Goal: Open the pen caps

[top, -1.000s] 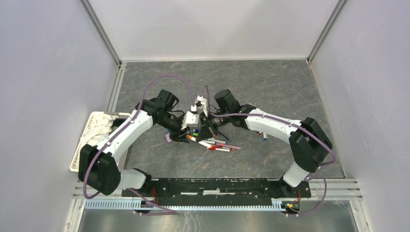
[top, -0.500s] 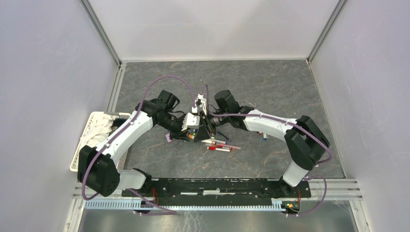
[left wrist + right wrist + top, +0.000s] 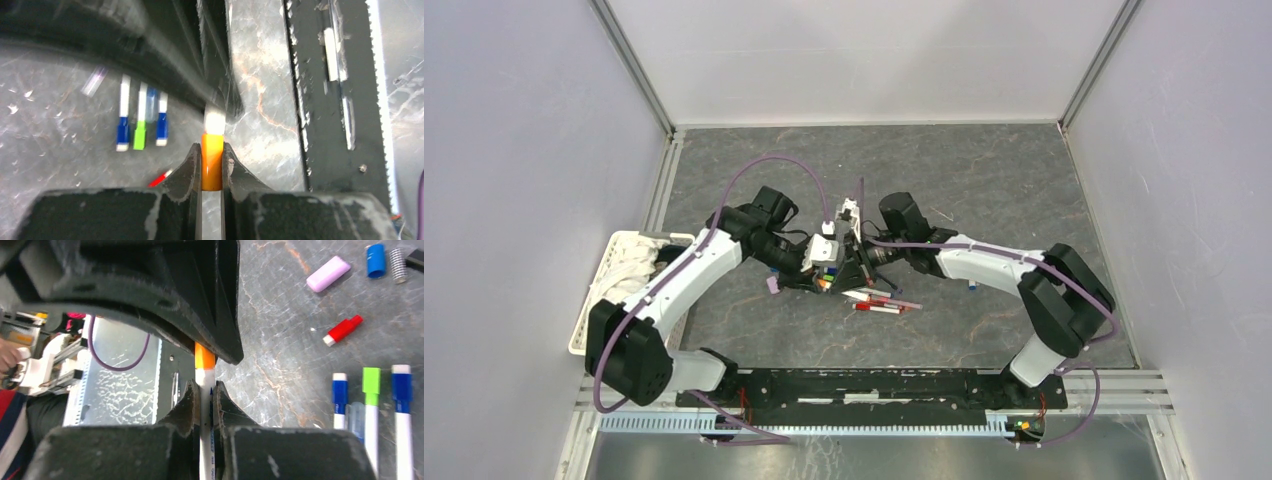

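Note:
Both grippers meet over the middle of the table on one pen. My left gripper (image 3: 212,150) is shut on its orange pen cap (image 3: 212,167). My right gripper (image 3: 205,387) is shut on the pen's white barrel (image 3: 205,410), just behind the cap (image 3: 204,356). The cap sits on the barrel, and the pen hangs clear of the table. From above, the left gripper (image 3: 817,272) and right gripper (image 3: 854,268) stand tip to tip. Several more pens (image 3: 879,300) lie below them, among them two blue-capped (image 3: 340,400) and a green-capped one (image 3: 371,405).
Loose caps lie on the table: lilac (image 3: 328,273), blue (image 3: 376,253) and red (image 3: 343,330), with a small spring (image 3: 398,265) beside them. A white basket (image 3: 619,265) stands at the left edge. The black base rail (image 3: 874,385) runs along the near edge.
My left gripper has shut on the orange cap. My right gripper stayed shut on the barrel. Both wrists shifted slightly.

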Available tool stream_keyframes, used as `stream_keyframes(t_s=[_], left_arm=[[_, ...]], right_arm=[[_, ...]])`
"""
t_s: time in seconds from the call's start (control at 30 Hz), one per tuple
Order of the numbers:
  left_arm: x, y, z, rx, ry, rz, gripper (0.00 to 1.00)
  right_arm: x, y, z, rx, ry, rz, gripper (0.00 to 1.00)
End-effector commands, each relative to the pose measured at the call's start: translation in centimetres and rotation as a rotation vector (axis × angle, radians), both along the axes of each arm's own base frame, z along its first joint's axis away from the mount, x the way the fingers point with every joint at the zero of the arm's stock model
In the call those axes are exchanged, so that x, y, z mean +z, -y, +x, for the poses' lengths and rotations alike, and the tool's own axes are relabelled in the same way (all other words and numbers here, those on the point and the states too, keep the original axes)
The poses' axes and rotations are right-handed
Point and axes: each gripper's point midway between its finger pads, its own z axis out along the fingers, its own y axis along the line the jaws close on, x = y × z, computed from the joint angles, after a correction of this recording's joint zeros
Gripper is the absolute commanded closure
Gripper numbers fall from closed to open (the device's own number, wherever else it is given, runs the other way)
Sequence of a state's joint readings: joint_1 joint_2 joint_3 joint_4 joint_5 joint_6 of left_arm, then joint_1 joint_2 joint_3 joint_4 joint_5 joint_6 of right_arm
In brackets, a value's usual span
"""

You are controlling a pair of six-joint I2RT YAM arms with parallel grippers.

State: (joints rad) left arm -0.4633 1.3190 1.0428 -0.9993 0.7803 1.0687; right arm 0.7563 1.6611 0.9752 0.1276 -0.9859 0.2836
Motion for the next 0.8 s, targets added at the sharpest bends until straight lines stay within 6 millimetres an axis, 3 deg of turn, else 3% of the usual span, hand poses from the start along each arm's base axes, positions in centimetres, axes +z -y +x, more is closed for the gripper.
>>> stream_keyframes(t_s=[0.0,0.13,0.27,0.37,0.5,0.67,0.77], left_arm=[[1.8,-2.9,4.3,0.061,0.156,0.043,0.98],[2.4,-5.5,6.8,0.132,0.170,0.048,0.98],[1.7,-5.9,7.8,0.179,0.162,0.036,0.98],[0.2,-5.4,9.1,0.265,0.154,0.012,0.98],[-3.4,-5.6,11.2,0.385,0.137,0.064,0.98],[-8.3,-6.8,13.0,0.488,0.189,0.203,0.97],[-9.7,-6.9,13.2,0.511,0.173,0.226,0.93]], right_arm=[[-2.0,4.3,-0.8,-0.046,-0.048,-0.077,1.00],[-3.6,6.9,-1.1,-0.083,-0.063,-0.144,1.00],[-3.6,8.5,0.4,-0.155,-0.024,-0.183,1.00],[-3.8,10.9,4.9,-0.366,0.056,-0.263,1.00],[-5.0,18.5,12.3,-0.844,0.192,-0.506,1.00],[-5.3,24.5,15.5,-1.120,0.305,-0.699,1.00],[-6.0,25.8,16.3,-1.187,0.311,-0.742,1.00]])
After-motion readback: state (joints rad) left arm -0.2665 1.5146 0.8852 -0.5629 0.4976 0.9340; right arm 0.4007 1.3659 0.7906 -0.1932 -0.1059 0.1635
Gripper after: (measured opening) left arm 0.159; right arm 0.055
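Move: The orange-capped pen is stretched between the hands, cap in the left fingers, body in the right. The left's free spot for the cap lies about 11 cm ahead, 7 left and 13 below; the red cap is 7 ahead and 5 left, the pink cap 7 ahead and 11 left. The right's free spot for the pen lies some 13 ahead, 22 right and 14 below; the nearest opened pen is 12 ahead and 26 right, the purple pen 10 ahead and 8 right. The orange cap comes off the pen body as the hands part, both keeping their grips. The left carries the cap forward and left, then sinks nearly 10 cm towards the loose caps. The right draws the pen right and down, then sweeps forward and on right, over 20 cm sideways in all, swinging clockwise until its fingers point forward and down by the opened pens. ##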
